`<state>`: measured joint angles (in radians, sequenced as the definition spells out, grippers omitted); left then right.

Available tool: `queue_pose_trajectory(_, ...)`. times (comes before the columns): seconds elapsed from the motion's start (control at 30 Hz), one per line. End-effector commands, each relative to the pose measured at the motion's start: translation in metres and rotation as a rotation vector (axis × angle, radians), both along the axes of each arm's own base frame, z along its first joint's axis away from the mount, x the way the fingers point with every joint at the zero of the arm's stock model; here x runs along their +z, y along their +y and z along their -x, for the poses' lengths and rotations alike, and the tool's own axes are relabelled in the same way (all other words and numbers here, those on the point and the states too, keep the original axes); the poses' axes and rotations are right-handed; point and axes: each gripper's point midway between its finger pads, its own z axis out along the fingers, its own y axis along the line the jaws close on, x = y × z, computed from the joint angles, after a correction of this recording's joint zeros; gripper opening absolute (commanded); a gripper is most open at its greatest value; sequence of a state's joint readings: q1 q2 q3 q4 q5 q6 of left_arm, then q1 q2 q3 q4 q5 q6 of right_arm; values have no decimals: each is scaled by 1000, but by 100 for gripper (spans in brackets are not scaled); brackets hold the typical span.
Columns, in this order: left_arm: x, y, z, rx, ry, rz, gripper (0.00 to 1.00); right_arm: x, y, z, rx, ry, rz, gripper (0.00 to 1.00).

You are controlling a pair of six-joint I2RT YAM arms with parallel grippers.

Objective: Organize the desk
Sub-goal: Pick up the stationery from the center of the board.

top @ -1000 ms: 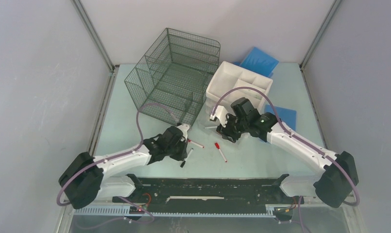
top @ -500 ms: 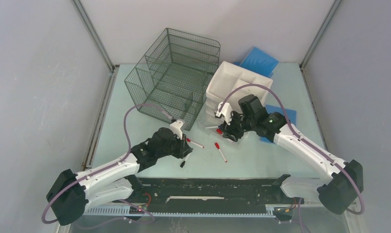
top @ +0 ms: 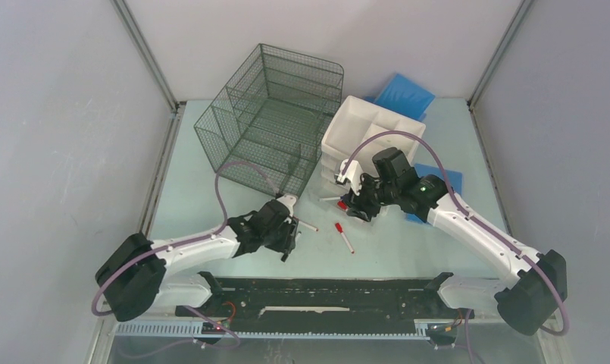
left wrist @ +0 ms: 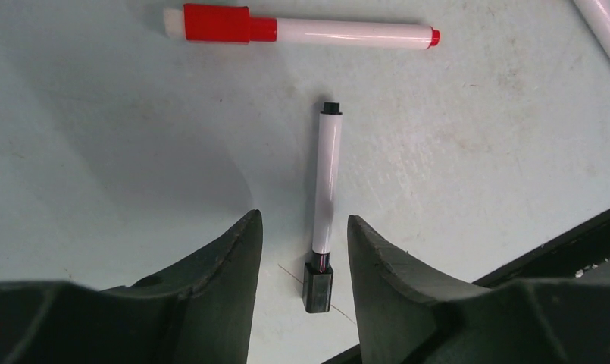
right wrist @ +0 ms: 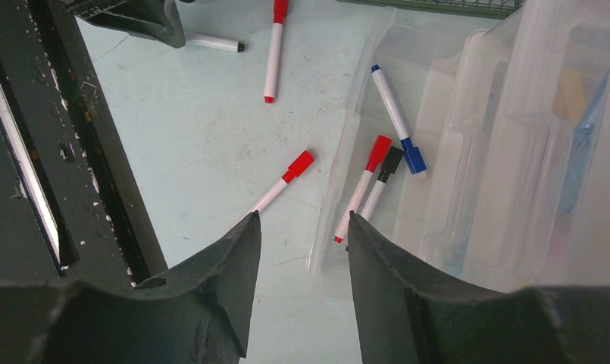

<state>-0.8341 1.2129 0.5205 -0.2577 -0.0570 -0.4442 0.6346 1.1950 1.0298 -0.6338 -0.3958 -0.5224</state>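
Observation:
The pale mint-green desk point(top: 408, 250) carries loose markers. A white marker with a black cap point(left wrist: 326, 189) lies flat on it, its cap end between the fingers of my left gripper point(left wrist: 305, 220), which stands open just above without touching. A red-capped marker point(left wrist: 301, 30) lies beyond. From above, my left gripper point(top: 288, 239) is near the front centre. My right gripper point(top: 355, 206) hangs open and empty by the drawer unit point(top: 373, 129). In the right wrist view my right gripper point(right wrist: 305, 227) is over a red-capped marker point(right wrist: 283, 182) and a pulled-out clear drawer point(right wrist: 362, 91).
The drawer holds a blue marker point(right wrist: 396, 121), a red one point(right wrist: 360, 189) and a black one point(right wrist: 381, 182). A dark wire-mesh organizer point(top: 275, 114) stands at the back. Blue pads point(top: 404, 92) lie back right. The black front rail point(top: 324, 292) borders the near edge.
My left gripper has gone from shut to open; its arm reached forward, then drew back over the black-capped marker. My right arm shifted slightly right, then held still.

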Motion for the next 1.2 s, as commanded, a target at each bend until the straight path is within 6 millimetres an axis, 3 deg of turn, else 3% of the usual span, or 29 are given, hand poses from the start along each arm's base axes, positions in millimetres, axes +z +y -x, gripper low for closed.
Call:
queue_pose_trajectory(0.0,6,-5,-12,3,-41,-49,52,20,3,-4,11,-41,-35,54)
queue_pose_trajectory(0.2,2,-10,-14,-20,-33,-77,50,19,3,-4,11,-38,-32,54)
queue_pose_trajectory(0.4,-3,-19,-13,-58,-4,-82,40,20,4,-4,12,-38,-35,54)
queue_pose_trajectory(0.7,-7,-18,-6,-72,17,-80,6,20,5,-2,21,-32,-39,54)
queue_pose_trajectory(0.97,32,-27,-12,-72,-97,55,0,19,7,1,34,-25,-42,54)
queue_pose_trajectory(1.17,73,-46,-21,-40,-202,253,0,21,11,7,60,-11,-59,54)
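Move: The black-capped marker lies almost under the left hand's open fingers, its middle about 1 cm ahead, 2 cm to the right and 1 cm below. A red-capped marker lies some 6 cm farther out than the black one and about 2 cm more to the right; a second red-capped marker is about 16 cm to the hand's right and 3 cm ahead. From the right hand, the black marker is roughly 15 cm left, 5 cm back and 17 cm below. The left hand eases about 2 cm to the right and forward over the black-capped marker while sinking about 1 cm, then shuts its half-open fingers across the white barrel and pinches it near the middle. Once the fingers have closed, it lifts the marker some 5 cm nearly straight up, with a slight drift right, the fingertips swinging outward, forward and right, by a little over 10 degrees. ##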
